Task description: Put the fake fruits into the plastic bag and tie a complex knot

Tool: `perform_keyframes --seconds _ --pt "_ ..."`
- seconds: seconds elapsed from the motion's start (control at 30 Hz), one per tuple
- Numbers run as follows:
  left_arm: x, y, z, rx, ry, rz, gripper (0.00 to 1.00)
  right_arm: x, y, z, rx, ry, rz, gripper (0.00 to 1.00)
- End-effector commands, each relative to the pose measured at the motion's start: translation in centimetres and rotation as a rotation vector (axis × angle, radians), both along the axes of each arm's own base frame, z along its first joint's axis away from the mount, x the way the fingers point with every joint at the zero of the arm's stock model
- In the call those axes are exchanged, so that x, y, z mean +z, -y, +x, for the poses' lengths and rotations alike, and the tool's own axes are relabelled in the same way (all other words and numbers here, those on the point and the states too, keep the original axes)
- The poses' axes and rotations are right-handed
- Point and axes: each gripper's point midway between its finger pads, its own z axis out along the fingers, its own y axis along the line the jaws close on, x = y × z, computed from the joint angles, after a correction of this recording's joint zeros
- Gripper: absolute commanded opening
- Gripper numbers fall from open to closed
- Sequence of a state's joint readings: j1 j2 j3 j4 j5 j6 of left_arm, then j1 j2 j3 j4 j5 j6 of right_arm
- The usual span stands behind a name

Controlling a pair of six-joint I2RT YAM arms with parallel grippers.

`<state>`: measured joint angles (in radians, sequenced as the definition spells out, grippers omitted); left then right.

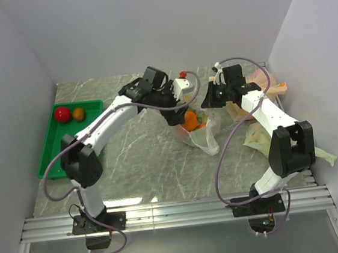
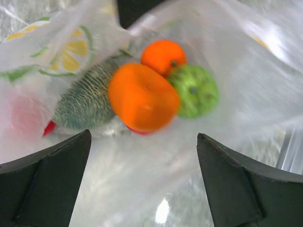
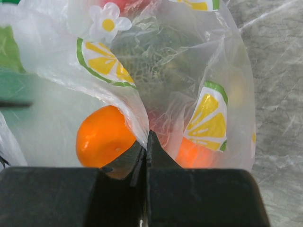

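Observation:
The plastic bag [image 1: 201, 136] lies mid-table, clear with lemon prints [image 3: 208, 116]. Inside it the left wrist view shows several fake fruits: a big orange one [image 2: 142, 97], a smaller orange one [image 2: 163, 56], a light green one [image 2: 194, 90] and a dull green textured piece [image 2: 87, 99]. My left gripper [image 2: 143, 138] stands open just above them in the bag's mouth, holding nothing. My right gripper [image 3: 147, 137] is shut on the bag's rim, with an orange fruit [image 3: 104, 137] beside its tips. A red fruit [image 1: 62, 114] and an orange fruit [image 1: 79, 114] sit in the green tray [image 1: 50, 151].
The green tray is at the left wall. An orange-tinted bag [image 1: 262, 81] and a pale green bag [image 1: 324, 156] lie at the right, around the right arm. A small red object [image 1: 183, 74] shows behind the left wrist. White walls enclose three sides.

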<state>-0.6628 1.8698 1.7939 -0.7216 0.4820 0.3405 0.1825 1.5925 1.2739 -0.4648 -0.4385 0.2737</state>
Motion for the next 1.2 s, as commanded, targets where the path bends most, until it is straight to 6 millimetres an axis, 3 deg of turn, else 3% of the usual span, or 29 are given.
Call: perform_keyframes --seconds 0.0,0.13,0.23,0.37,0.4,0.43,0.5,0.53,0.7,0.73,1.0,1.17 --pt "3.8 -0.7 -3.1 -0.147 0.135 -0.052 0.99 2.1 -0.2 1.4 -0.001 0.060 0.024 0.00" --pt "4.8 -2.0 -7.2 -0.335 0.272 -0.136 0.99 1.9 -0.2 1.2 0.007 0.063 0.020 0.00" --pt "5.0 -1.8 -10.0 -0.537 0.373 -0.212 0.99 1.5 -0.5 1.0 0.017 0.051 0.032 0.00" --pt "5.3 -1.0 -11.5 -0.650 0.481 -0.252 0.99 1.6 -0.9 0.8 0.032 0.040 0.057 0.00" --pt "5.9 -0.4 -11.2 -0.688 0.602 -0.252 0.99 1.7 -1.0 0.8 0.037 0.041 0.061 0.00" --pt "5.3 -0.2 -12.3 -0.721 0.668 -0.236 0.99 1.7 -1.1 0.8 0.041 0.039 0.064 0.00" --pt "4.9 0.6 -12.6 -0.769 0.848 -0.251 0.99 1.6 -1.3 0.7 0.050 0.033 0.075 0.00" --pt "5.5 1.0 -13.5 -0.789 0.913 -0.266 0.99 1.5 -1.4 0.7 0.050 0.028 0.077 0.00" --pt "5.0 3.0 -14.2 -0.834 1.082 -0.293 0.99 1.0 -1.8 0.4 0.063 0.012 0.085 0.00" --pt "6.1 3.8 -14.3 -0.822 1.146 -0.327 0.99 1.0 -1.9 0.4 0.069 0.014 0.084 0.00" --pt "5.5 5.7 -14.3 -0.850 1.247 -0.340 0.99 0.6 -2.6 0.2 0.092 0.006 0.085 0.00" --pt "3.7 6.3 -14.4 -0.932 1.235 -0.317 0.99 0.4 -3.0 0.1 0.106 0.007 0.082 0.00"
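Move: The plastic bag's loose near edge hangs about 10 cm back, 7 cm right and some 7 cm below the left gripper; for the right gripper it is about 14 cm back, 1 cm left and 4 cm down. The just-released orange is about 6 cm under the left hand, 2 cm right. The melon lies 3 cm ahead, 1 cm left and 13 cm down from it; the right gripper is 8 cm right, 4 cm ahead, slightly lower. Draw the open left gripper back about 15 cm, away from the released orange and drifting slightly left, then swing it right towards the plastic bag's near edge, ending a little higher. Roll the wrist some 80 degrees clockwise, seen looking along the fingers, levelling them to point right, jaws kept wide. Keep the right gripper pinching the rim, easing it about 2 cm left. ##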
